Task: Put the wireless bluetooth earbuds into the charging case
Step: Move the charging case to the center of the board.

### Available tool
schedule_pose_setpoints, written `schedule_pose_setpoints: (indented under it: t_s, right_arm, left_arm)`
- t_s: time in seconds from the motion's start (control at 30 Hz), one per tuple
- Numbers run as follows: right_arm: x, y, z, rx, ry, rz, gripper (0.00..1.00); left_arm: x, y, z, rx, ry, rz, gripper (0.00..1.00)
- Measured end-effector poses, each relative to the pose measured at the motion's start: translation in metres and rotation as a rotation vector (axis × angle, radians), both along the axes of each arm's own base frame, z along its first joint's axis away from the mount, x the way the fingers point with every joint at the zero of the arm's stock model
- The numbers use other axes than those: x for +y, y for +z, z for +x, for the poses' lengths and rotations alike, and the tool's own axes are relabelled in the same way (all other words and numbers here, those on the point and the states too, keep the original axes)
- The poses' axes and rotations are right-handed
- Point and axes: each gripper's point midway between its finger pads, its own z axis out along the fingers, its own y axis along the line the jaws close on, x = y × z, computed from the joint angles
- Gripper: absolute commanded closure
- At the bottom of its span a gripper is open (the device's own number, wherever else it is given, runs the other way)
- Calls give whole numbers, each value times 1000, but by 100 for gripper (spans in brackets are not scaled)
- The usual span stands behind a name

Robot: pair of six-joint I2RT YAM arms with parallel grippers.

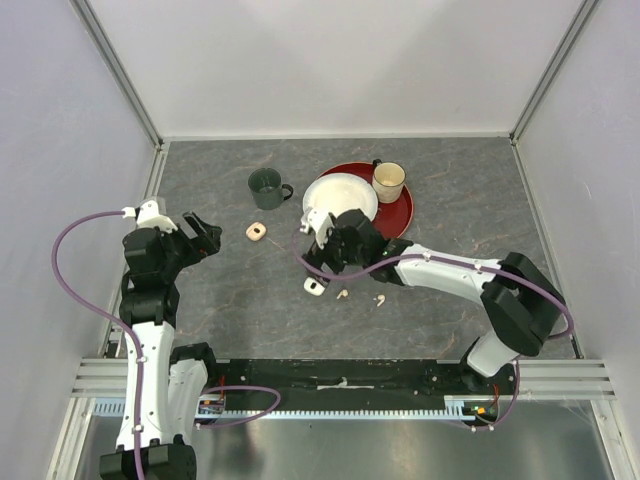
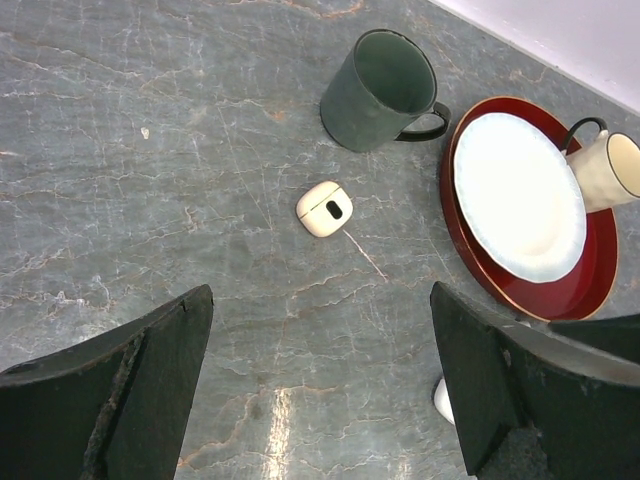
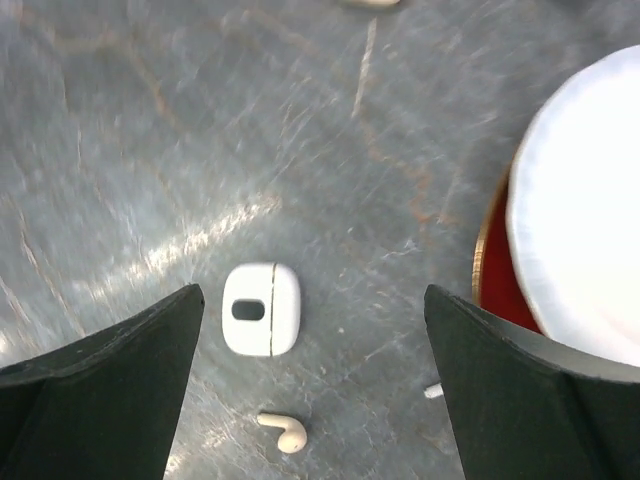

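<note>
A white charging case (image 3: 261, 309) lies shut on the grey table, seam and dark oval facing up. My right gripper (image 3: 312, 305) hovers over it, open and empty, with the case below and nearer its left finger. One pale earbud (image 3: 283, 432) lies loose just right of the case. Only the tip of a second earbud (image 3: 432, 391) shows by the right finger. From above I see the case (image 1: 315, 287), both earbuds (image 1: 342, 294) (image 1: 379, 299) and the right gripper (image 1: 325, 262). A second, peach case (image 2: 324, 209) (image 1: 256, 231) lies ahead of my open left gripper (image 2: 320, 295) (image 1: 205, 233).
A dark green mug (image 1: 267, 187) stands behind the peach case. A red plate (image 1: 400, 215) carries a white plate (image 1: 340, 197) and a cream mug (image 1: 389, 181), close behind the right gripper. White walls enclose the table on three sides.
</note>
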Motion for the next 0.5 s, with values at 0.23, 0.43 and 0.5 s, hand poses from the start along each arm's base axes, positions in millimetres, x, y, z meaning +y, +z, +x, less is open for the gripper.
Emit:
schedule_pose_setpoints:
  t_s: [0.23, 0.43, 0.5]
  right_arm:
    - [12, 119, 11, -8, -162, 305, 2]
    - [12, 127, 4, -15, -154, 333, 4]
    - [11, 85, 3, 20, -168, 249, 9]
  left_arm:
    - [-3, 0, 0, 0, -14, -6, 5]
    - [-3, 0, 0, 0, -15, -6, 5]
    - [-3, 0, 0, 1, -15, -6, 5]
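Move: The white charging case, already set down, lies about 8 cm below the right hand and some 3 cm back from it, about level sideways. The nearest earbud is roughly 6 cm to that case's right and 2 cm farther back; another is about 4 cm ahead of the right hand and 9 cm to its right. The plate is some 16 cm ahead and 6 cm right of that hand. From the left hand, the white case is roughly 22 cm right, 4 cm back and 19 cm down. Upwards first, away from the white case: the right hand, empty with fingers still wide open, climbs fast by about 14 cm, then turns around and sinks some 5 cm towards the table, with hardly any sideways travel. Its fingertips swing up about 20 degrees on the climb and dip partly back, while the wrist turns slightly clockwise. It touches nothing at either end. ##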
